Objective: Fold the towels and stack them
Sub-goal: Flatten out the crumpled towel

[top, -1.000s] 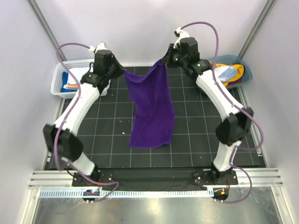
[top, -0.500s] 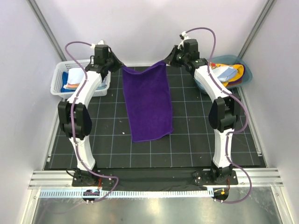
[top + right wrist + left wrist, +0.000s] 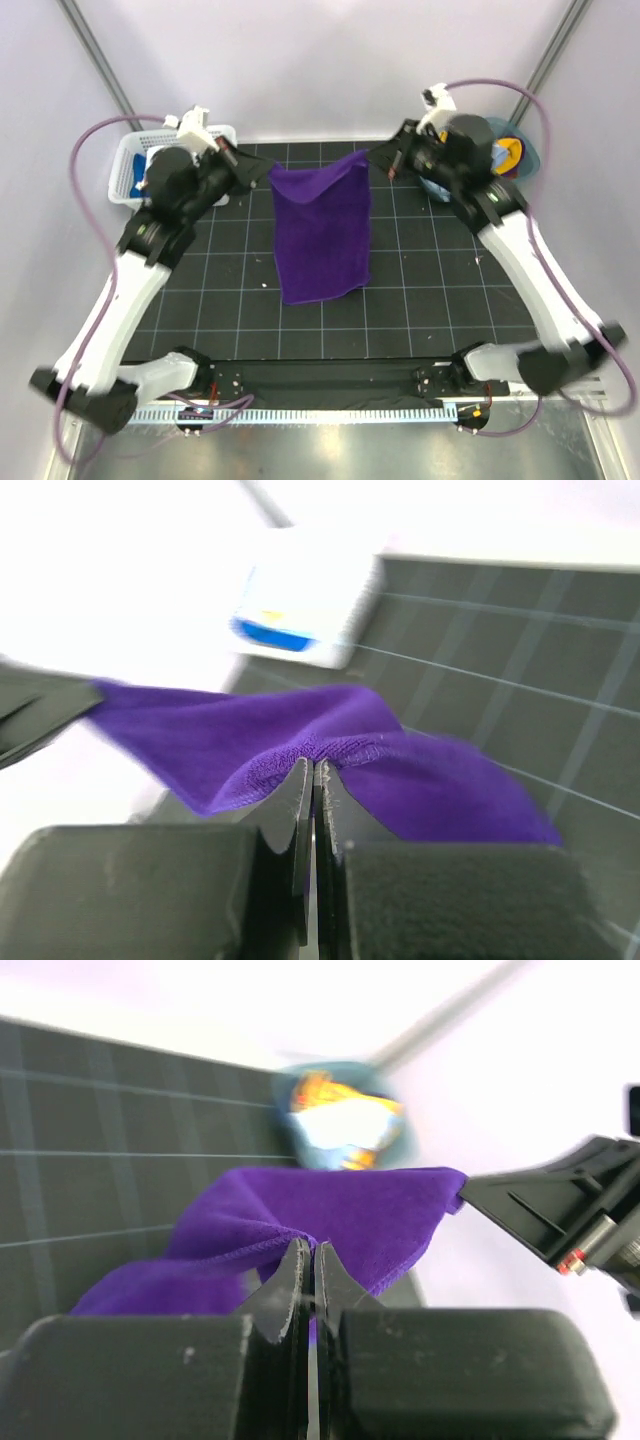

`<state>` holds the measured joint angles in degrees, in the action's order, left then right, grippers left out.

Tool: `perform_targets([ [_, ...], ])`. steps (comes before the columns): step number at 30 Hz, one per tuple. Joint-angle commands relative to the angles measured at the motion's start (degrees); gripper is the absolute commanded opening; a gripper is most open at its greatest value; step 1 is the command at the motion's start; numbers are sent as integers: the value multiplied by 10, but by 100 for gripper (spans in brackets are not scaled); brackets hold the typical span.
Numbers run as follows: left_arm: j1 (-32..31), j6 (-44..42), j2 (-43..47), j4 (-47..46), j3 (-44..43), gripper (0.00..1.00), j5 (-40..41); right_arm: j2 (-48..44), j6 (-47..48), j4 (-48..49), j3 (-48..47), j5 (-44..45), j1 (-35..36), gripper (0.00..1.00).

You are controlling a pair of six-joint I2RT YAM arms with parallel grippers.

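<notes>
A deep purple towel (image 3: pixel 322 232) hangs stretched between my two grippers over the middle of the black mat, its lower end lying on the mat. My left gripper (image 3: pixel 262 177) is shut on its left top corner, which shows in the left wrist view (image 3: pixel 330 1215). My right gripper (image 3: pixel 378 155) is shut on its right top corner, which shows in the right wrist view (image 3: pixel 300 740). More towels, light blue and yellow-orange, lie in the teal tub (image 3: pixel 512 152) at the back right. My left gripper's fingertips (image 3: pixel 298 1260) and my right gripper's fingertips (image 3: pixel 300 780) pinch the hem.
A white mesh basket (image 3: pixel 130 168) with cloths in it stands at the back left, beside my left arm. The black gridded mat (image 3: pixel 420 290) covers the table. Grey walls close in on both sides and the back.
Both arms have swung and pulled back toward the near side, lifting the towel's top edge. The towel now hangs shorter on the mat, its lower end drawn slightly back.
</notes>
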<state>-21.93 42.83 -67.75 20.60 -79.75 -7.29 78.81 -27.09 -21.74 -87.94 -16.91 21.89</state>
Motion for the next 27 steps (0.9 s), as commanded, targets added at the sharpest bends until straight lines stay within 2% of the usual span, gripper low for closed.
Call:
perform_targets([
  [1,-46,-13,121,33,29,0,14,-130,10,-27,32,-15,30,1],
  [6,-65,5,223,69,13,0,-40,-261,-21,-59,21,-61,50,1],
  [12,-64,24,254,99,-81,0,-81,-291,-73,-61,-60,-116,50,1],
  [17,-64,30,239,118,-119,0,-41,-287,-84,-55,-65,-110,50,1],
  [23,-64,19,192,116,-75,0,42,-256,-66,-35,8,-48,50,1],
  [27,-63,8,141,62,12,0,68,-200,-42,2,66,11,50,1],
])
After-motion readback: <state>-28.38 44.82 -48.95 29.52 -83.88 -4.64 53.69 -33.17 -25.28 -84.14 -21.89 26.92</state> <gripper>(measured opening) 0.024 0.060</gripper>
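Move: Each hand already pinches one upper corner of the purple towel, the two some 22 cm apart. The towel's middle lies about 11 cm right of the left hand and 11 cm left of the right hand, roughly 6 cm back and 18 cm below both. The white basket stands some 20 cm ahead and 31 cm left of the left hand, 35 cm lower; the blue basket is about 17 cm ahead and 33 cm right of the right hand, 34 cm lower. Both hands, still gripping their corners with shut fingers, whip the purple towel back towards the bases and up, some 20 to 25 cm back and 16 to 18 cm up, while spreading a few centimetres apart and tipping their fingertips up about 25 degrees. They then turn round together and start forward and down again by some 8 cm each way, letting about half of that tilt back out, still well short of where they set out. ##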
